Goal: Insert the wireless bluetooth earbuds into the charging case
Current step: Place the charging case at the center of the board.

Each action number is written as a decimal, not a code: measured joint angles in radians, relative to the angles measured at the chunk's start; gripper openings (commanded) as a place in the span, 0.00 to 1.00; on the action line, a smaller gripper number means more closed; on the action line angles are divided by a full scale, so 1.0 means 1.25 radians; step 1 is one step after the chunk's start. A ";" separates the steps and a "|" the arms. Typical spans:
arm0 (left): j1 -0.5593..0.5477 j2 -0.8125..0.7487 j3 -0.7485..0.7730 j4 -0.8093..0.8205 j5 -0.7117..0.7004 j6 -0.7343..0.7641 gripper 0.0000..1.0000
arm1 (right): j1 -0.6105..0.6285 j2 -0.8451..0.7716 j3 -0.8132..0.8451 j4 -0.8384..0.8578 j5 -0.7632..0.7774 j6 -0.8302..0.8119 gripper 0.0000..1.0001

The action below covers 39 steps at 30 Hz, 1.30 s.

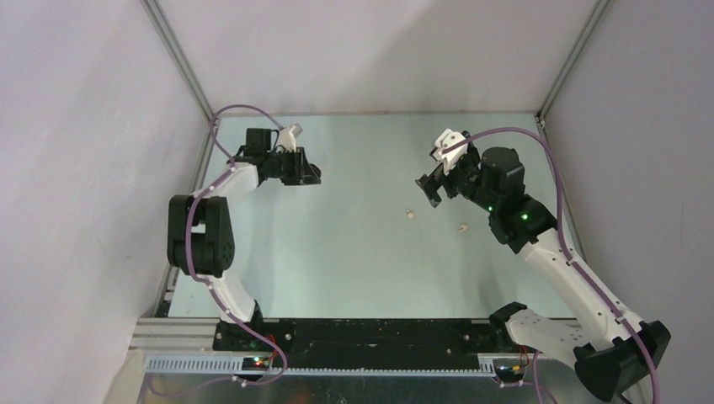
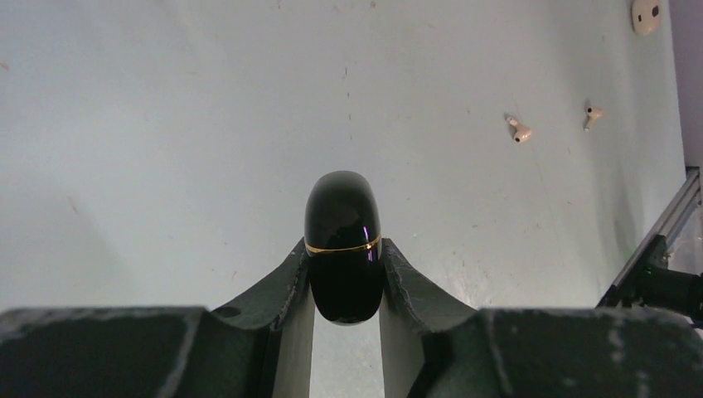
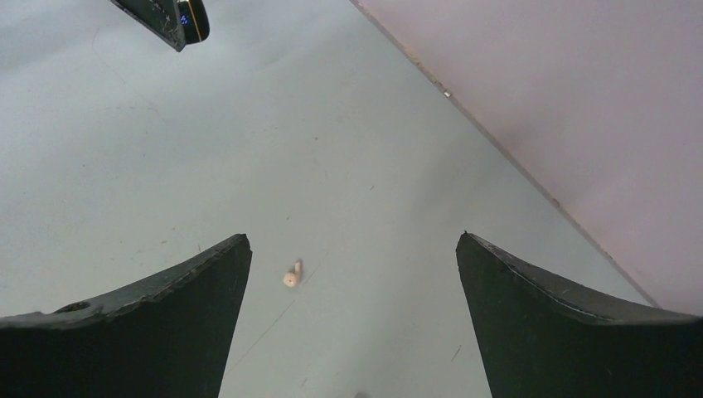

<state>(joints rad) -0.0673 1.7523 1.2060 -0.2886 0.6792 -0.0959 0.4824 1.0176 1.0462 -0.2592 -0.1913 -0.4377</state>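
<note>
A glossy black charging case point(image 2: 343, 217) with a thin gold band is pinched upright between the fingers of my left gripper point(image 2: 344, 246), held above the table at the back left point(image 1: 308, 174). The case looks closed. Two off-white earbuds point(image 1: 409, 214) point(image 1: 462, 227) lie loose on the table right of centre; the left wrist view shows them too point(image 2: 521, 132) point(image 2: 592, 115). My right gripper point(image 1: 428, 192) hovers just behind them, jaws wide apart with nothing between them point(image 3: 354, 240). One earbud point(image 3: 292, 275) lies on the table below, near its left finger.
A small off-white case-like object point(image 2: 646, 14) lies at the far top right of the left wrist view. Enclosure walls close in the table at the back and sides, and an aluminium rail point(image 1: 181, 337) runs along the near edge by the arm bases.
</note>
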 measured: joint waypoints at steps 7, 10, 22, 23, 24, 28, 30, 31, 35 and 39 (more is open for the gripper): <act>0.006 0.060 0.000 -0.044 0.013 0.000 0.00 | 0.001 0.014 -0.001 0.000 0.002 -0.002 0.99; 0.014 0.069 -0.002 -0.052 0.012 -0.001 0.00 | 0.005 0.018 -0.001 0.000 0.003 -0.003 0.99; 0.046 0.118 -0.031 -0.057 -0.001 -0.046 0.00 | 0.011 0.021 -0.001 0.000 0.009 -0.006 0.99; 0.046 0.118 -0.033 -0.059 -0.004 -0.050 0.00 | 0.011 0.021 -0.001 0.000 0.009 -0.006 0.99; 0.046 0.118 -0.033 -0.060 -0.006 -0.052 0.00 | 0.011 0.021 -0.001 0.000 0.009 -0.006 0.99; 0.046 0.119 -0.033 -0.059 -0.014 -0.062 0.03 | 0.011 0.021 -0.001 0.000 0.009 -0.006 0.99; 0.046 0.123 -0.033 -0.059 -0.014 -0.067 0.04 | 0.011 0.021 -0.001 0.000 0.009 -0.006 0.99; 0.046 0.127 -0.033 -0.059 -0.014 -0.070 0.04 | 0.011 0.021 -0.001 0.000 0.010 -0.006 0.99; 0.046 0.148 -0.033 -0.067 -0.016 -0.077 0.08 | 0.011 0.021 -0.001 0.000 0.015 -0.006 0.99; 0.050 0.154 -0.026 -0.077 -0.011 -0.088 0.16 | 0.011 0.021 -0.001 0.000 0.016 -0.006 0.99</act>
<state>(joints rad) -0.0048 1.9450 1.1732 -0.3851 0.6651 -0.2054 0.4965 1.0439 1.0451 -0.2588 -0.1715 -0.4458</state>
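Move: The black charging case is already shut between the left fingers. The stretch of bare board it is being taken to lies about 3 cm back, 2 cm left and some 12 cm below that hand. From the same hand, the nearer white earbud lies roughly 23 cm right and 5 cm back, the farther one about 35 cm right and 8 cm back, both at board level. From the right hand, that spot is some 27 cm left, 8 cm ahead and 31 cm below. The charging case is lowered towards the bare board by the left hand, about 9 cm down in uneven, slowing steps, drifting some 3 cm back and 2 cm left on the way. The wrist tips the fingers roughly 20 degrees steeper towards the table and turns slightly counter-clockwise, with the fingers keeping their pinch on the case. ##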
